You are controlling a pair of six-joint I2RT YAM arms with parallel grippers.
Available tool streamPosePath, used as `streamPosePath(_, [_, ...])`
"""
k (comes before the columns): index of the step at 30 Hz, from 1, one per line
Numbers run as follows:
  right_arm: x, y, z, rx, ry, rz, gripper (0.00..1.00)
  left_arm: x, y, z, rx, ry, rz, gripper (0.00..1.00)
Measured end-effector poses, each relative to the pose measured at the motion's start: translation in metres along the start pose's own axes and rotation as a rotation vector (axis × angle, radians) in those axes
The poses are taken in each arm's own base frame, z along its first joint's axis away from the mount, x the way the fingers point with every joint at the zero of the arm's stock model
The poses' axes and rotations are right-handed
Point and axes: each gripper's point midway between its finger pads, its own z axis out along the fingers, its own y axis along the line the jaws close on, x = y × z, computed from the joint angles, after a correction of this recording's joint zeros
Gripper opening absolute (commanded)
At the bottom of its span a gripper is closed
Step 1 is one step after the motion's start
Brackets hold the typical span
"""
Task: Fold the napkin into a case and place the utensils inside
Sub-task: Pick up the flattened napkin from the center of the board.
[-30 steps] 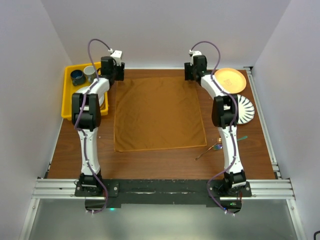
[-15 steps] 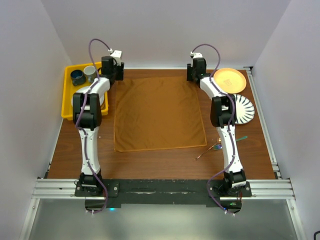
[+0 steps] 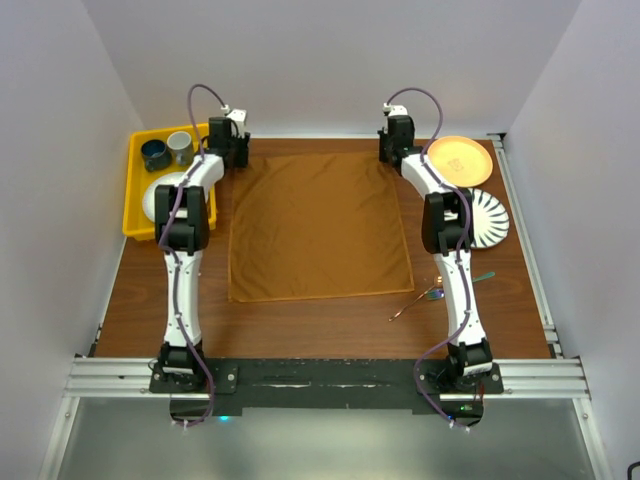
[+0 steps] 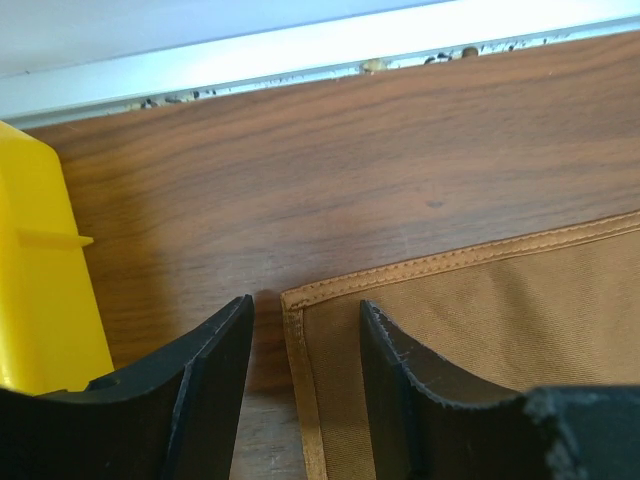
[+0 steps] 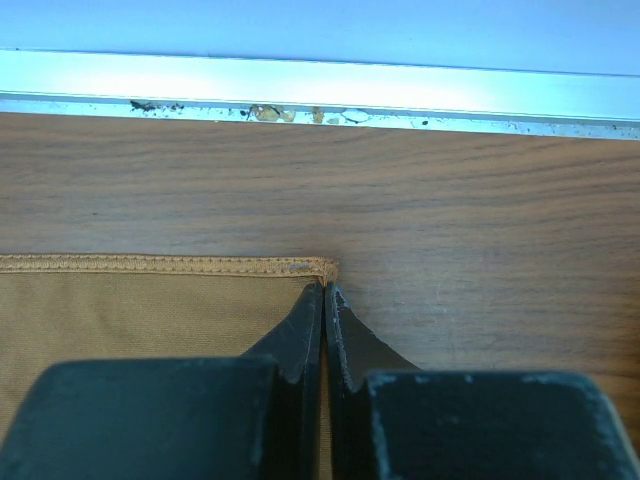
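Observation:
The rust-brown napkin (image 3: 315, 225) lies flat and unfolded on the wooden table. My left gripper (image 3: 236, 158) is at its far left corner. In the left wrist view this gripper (image 4: 305, 310) is open, its fingers straddling the corner hem of the napkin (image 4: 500, 320). My right gripper (image 3: 389, 157) is at the far right corner. In the right wrist view it (image 5: 325, 290) is shut, pinching the side hem of the napkin (image 5: 150, 310) just below the corner. The utensils (image 3: 430, 295) lie near the right arm, off the cloth's near right corner.
A yellow bin (image 3: 135, 205) at the back left holds two cups (image 3: 155, 153) and a white dish (image 3: 160, 195); its wall (image 4: 40, 270) is just left of my left fingers. An orange plate (image 3: 460, 160) and a white fluted plate (image 3: 490, 220) sit at the right. A metal rail (image 5: 320, 90) runs along the far edge.
My right gripper has shut on the napkin's far right corner. My left gripper has come down at the far left corner, staying open.

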Motion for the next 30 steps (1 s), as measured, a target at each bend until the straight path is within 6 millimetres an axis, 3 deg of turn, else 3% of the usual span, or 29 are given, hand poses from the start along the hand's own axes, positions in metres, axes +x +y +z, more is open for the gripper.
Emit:
streamPosePath(14, [0.000,0.000,0.000,-0.004,-0.002,-0.015,0.00,-0.001,0.000,0.012,-0.001,0.008,-0.008,0.34])
streamPosePath(23, [-0.001,0.003,0.001,-0.028,-0.009,-0.036,0.00,0.000,-0.002,0.013,0.011,0.003,-0.008,0.00])
streamPosePath(30, [-0.006,0.012,-0.016,-0.112,0.009,-0.116,0.00,0.004,-0.008,-0.003,0.055,-0.021,0.010,0.00])
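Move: The napkin's far-left corner lies almost between the left fingertips, about 2 cm ahead and 1 cm below. From that hand the yellow tray's middle is some 19 cm left and 5 cm back, and the gray mug in it about 17 cm left and 3 cm ahead. The right fingers already hold the far-right corner; the far-left one lies some 42 cm to the right hand's left, level, and the yellow plate about 22 cm to its right, level. Ease the left gripper down under 1 cm and forward about 1 cm over the napkin's far-left corner, then shut its half-open fingers to pinch it, and start drawing back about 1.5 cm. Keep the right pinch still until both can go, then raise the far-right corner just over 1 cm while drawing it back and left about as far, turning some 10 degrees counter-clockwise. ##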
